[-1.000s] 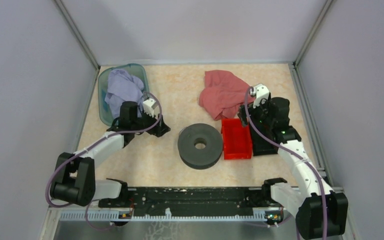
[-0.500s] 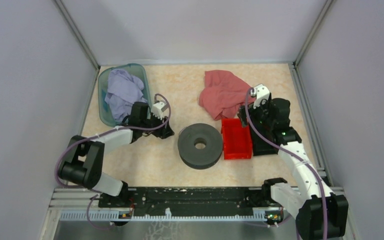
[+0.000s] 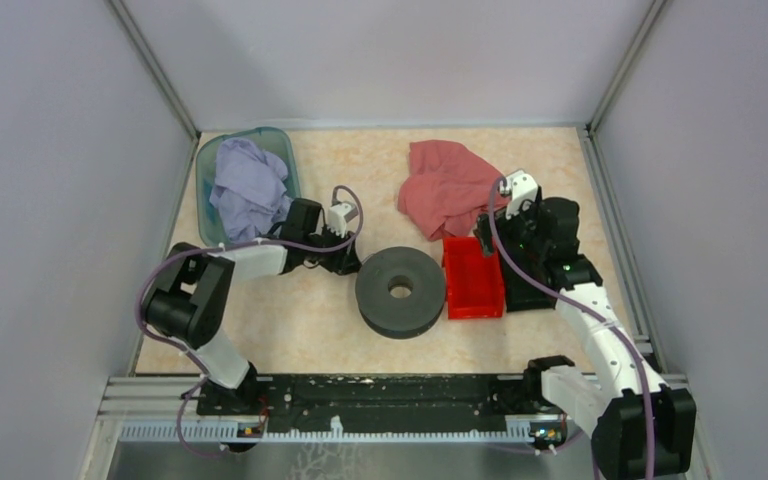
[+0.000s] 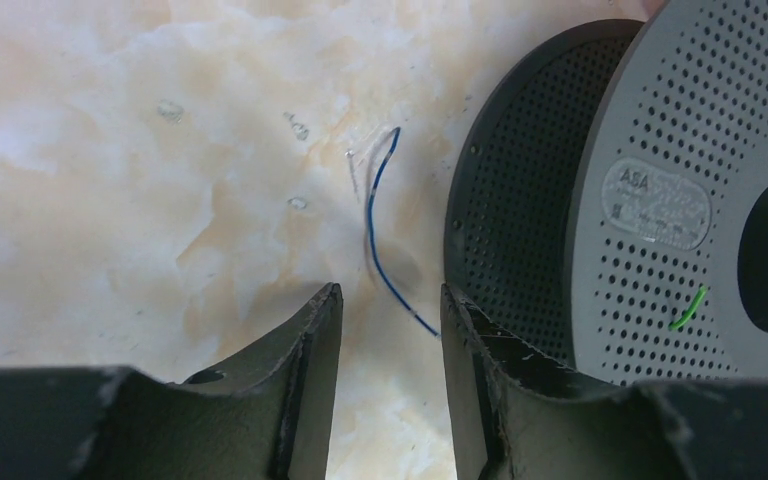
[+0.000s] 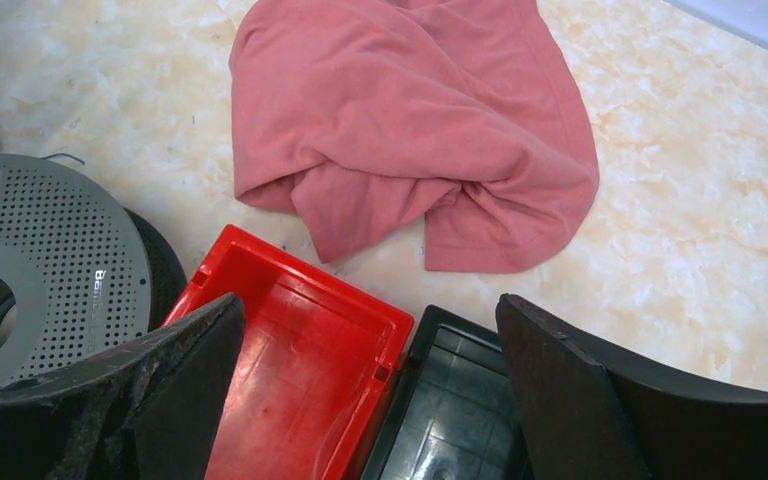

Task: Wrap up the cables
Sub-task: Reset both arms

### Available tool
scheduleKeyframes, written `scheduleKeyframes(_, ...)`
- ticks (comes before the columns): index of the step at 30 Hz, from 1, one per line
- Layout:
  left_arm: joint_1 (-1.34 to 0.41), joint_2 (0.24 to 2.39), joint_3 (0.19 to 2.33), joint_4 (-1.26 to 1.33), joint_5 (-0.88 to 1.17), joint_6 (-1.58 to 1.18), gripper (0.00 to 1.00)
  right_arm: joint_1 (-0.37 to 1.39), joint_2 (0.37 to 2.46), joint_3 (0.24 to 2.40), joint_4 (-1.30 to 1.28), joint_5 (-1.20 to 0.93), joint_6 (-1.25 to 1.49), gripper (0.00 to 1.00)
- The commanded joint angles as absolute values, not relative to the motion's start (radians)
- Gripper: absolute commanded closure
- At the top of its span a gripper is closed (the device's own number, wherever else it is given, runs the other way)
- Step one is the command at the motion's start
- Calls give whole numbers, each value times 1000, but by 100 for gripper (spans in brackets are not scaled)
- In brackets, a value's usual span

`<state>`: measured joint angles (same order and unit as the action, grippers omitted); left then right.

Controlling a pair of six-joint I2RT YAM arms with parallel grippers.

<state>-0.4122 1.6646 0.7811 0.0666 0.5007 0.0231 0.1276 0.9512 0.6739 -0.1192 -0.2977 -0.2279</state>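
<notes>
One of the cables (image 4: 378, 228), a very thin dark blue wire, lies curved on the marble tabletop just left of the black spool (image 4: 660, 180). My left gripper (image 4: 390, 295) stands open at a moderate gap low over the table. The wire lies just ahead of its fingertips, its near end reaching the right fingertip (image 4: 452, 300). Only the wire's near end sits between the jaws. In the top view the left gripper (image 3: 348, 262) is at the spool's (image 3: 400, 290) left rim. My right gripper (image 5: 370, 305) is wide open and empty above the red bin (image 5: 300, 370) and black bin (image 5: 450, 410).
A short green wire piece (image 4: 688, 308) sticks out of the spool's perforated face. A pink cloth (image 3: 445, 185) lies behind the bins. A teal basin (image 3: 200, 170) with a lavender cloth (image 3: 245, 180) stands at the back left. Walls close in on both sides.
My left arm has swung right from the basin to the spool's left rim, and its jaws have narrowed. The right gripper has opened slightly wider and stayed in place.
</notes>
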Motion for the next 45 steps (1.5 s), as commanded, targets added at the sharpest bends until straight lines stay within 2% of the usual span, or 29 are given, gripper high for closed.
scheduleKeyframes(1, -443, 1692, 818, 62, 482, 31, 55, 124, 955, 672, -76, -311, -242, 3)
scheduleKeyframes(8, -479, 1729, 853, 46, 431, 43, 66, 124, 957, 672, -77, -314, -243, 2)
scheduleKeyframes(14, -515, 1763, 878, 46, 389, 57, 83, 123, 958, 670, -78, -316, -243, 1)
scheduleKeyframes(22, -516, 1803, 917, 87, 423, 69, 100, 124, 960, 669, -77, -315, -246, 1)
scheduleKeyframes(36, -516, 1913, 1026, 159, 604, 59, 100, 124, 968, 667, -76, -306, -253, 1)
scheduleKeyframes(45, -519, 1989, 1118, 115, 712, 101, 100, 124, 972, 666, -76, -302, -255, 1)
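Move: The loose blue cable tail lies beside the spool's rim, some 4 cm to the left hand's right, 2 cm ahead and a centimetre lower. The spool's middle is about 11 cm right and 6 cm back, level in height; the red box is roughly 27 cm right and 2 cm back, and the red cloth 22 cm right and 18 cm ahead. From the right hand, the tail is about 28 cm left, level fore and aft, and 17 cm down. Sliding rightward low over the table, the left hand closes its half-open fingers fully and pinches the cable tail just outside the spool's rim. It then draws the tail on to the right and a little forward, about 5 cm, skirting the spool's far-left edge while turning some 10 degrees clockwise. ##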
